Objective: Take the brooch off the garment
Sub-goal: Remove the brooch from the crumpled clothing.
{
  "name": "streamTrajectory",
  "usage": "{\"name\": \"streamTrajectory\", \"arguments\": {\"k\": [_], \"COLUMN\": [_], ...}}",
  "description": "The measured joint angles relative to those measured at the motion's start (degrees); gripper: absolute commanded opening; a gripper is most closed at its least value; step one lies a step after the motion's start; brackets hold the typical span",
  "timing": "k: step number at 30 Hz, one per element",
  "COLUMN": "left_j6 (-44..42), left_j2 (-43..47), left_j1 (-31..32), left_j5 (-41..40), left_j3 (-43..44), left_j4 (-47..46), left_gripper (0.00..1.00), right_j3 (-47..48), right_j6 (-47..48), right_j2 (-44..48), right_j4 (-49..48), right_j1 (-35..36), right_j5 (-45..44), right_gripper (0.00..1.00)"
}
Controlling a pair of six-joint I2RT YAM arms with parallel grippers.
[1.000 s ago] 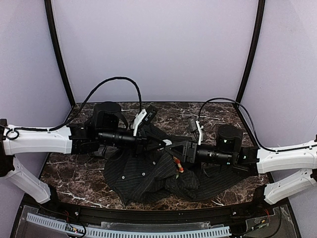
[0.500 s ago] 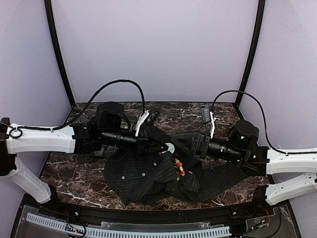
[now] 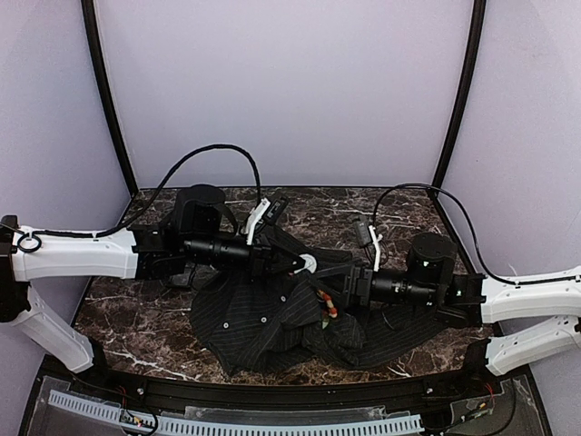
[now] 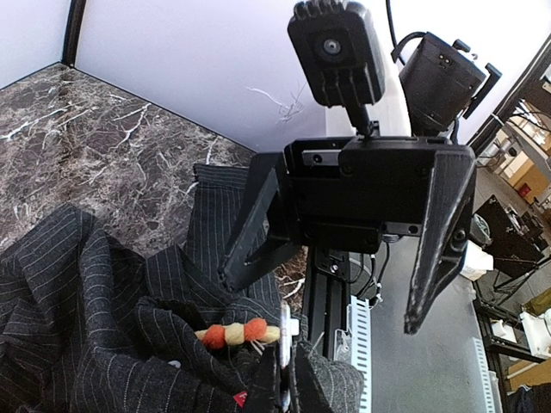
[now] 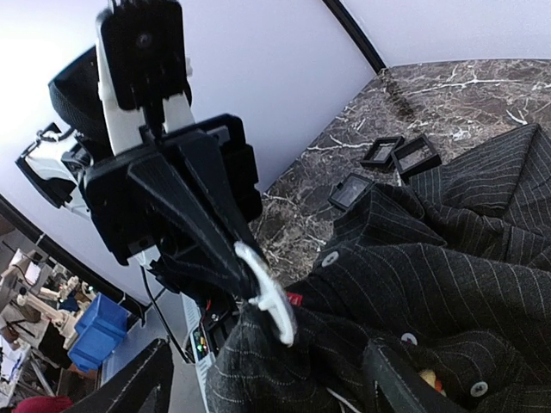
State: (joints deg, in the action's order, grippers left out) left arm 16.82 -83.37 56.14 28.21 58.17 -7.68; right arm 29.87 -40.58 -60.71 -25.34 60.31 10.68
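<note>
The garment [image 3: 263, 318] is a black pinstriped shirt crumpled on the marble table [image 3: 118, 318]. The brooch [image 3: 327, 304] shows edge-on as a short row of orange and white beads on the cloth; its beads [image 4: 237, 334] lie just beyond my left fingertips. My left gripper [image 3: 300, 264] is shut on a white round disc [image 3: 310, 264], pinched by its edge together with a fold of shirt [image 4: 284, 340]. My right gripper [image 3: 339, 289] faces it with jaws wide open and nothing between them [image 5: 275, 383]. The disc [image 5: 269, 303] sits ahead of them.
Three small square black boxes [image 5: 381, 152] lie on the marble behind the shirt's far edge. Grey walls and black corner posts [image 3: 104, 100] close in the table on three sides. A white cable rail [image 3: 236, 422] runs along the near edge.
The right gripper opened wide, drew back to the right and up, then came back lower, just right of the beads. The left gripper stayed in place; the white disc now shows at its tip.
</note>
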Motion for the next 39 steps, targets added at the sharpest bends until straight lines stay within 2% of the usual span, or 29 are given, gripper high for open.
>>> {"name": "streamTrajectory", "arguments": {"k": [6, 12, 13, 29, 39], "left_j6": [-0.15, -0.26, -0.33, -1.62, -3.15], "left_j2": [0.0, 0.0, 0.0, 0.0, -0.04], "left_j1": [-0.11, -0.11, -0.11, -0.15, -0.17], "left_j5": [-2.43, -3.26, -3.37, -4.17, -7.15], "left_j3": [0.0, 0.0, 0.0, 0.0, 0.7], "left_j4": [0.17, 0.35, 0.35, 1.05, 4.44], "left_gripper": [0.01, 0.01, 0.01, 0.01, 0.01], "right_j3": [0.46, 1.46, 1.53, 1.77, 1.16], "right_j6": [1.07, 1.33, 1.31, 0.55, -0.48], "right_j2": [-3.13, -5.29, -5.42, -4.96, 1.66], "right_j4": [2.91, 3.23, 3.17, 3.13, 4.17], "right_j1": [1.9, 2.58, 2.62, 2.75, 2.75], "right_j5": [-0.02, -0.11, -0.17, -4.72, -11.54], "right_gripper": [0.49, 0.03, 0.0, 0.0, 0.0]}}
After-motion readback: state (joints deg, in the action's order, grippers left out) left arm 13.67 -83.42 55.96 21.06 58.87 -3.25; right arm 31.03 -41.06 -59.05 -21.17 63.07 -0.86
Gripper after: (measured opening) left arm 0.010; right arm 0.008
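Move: The left gripper already pinches the round white brooch at its tips. The cloth fold beside it lies about 3 cm right, 2 cm back and 4 cm below the left hand. From the open right hand the same fold is roughly 2 cm left, 1 cm back and 4 cm down. The brooch sits 3 cm to the right hand's left and 2 cm ahead, level with it; the orange pompons are some 2 cm ahead, 1 cm right and 7 cm below. Dip the open right gripper about 3.5 cm and slightly left and back, down beside the brooch, and shut it on the garment's fold. Hold there briefly, then pull the cloth up by the same amount while drawing it right and forward, away from the left gripper, turning some 10 degrees clockwise. Keep the left gripper shut on the brooch, easing it forward and a little down. ##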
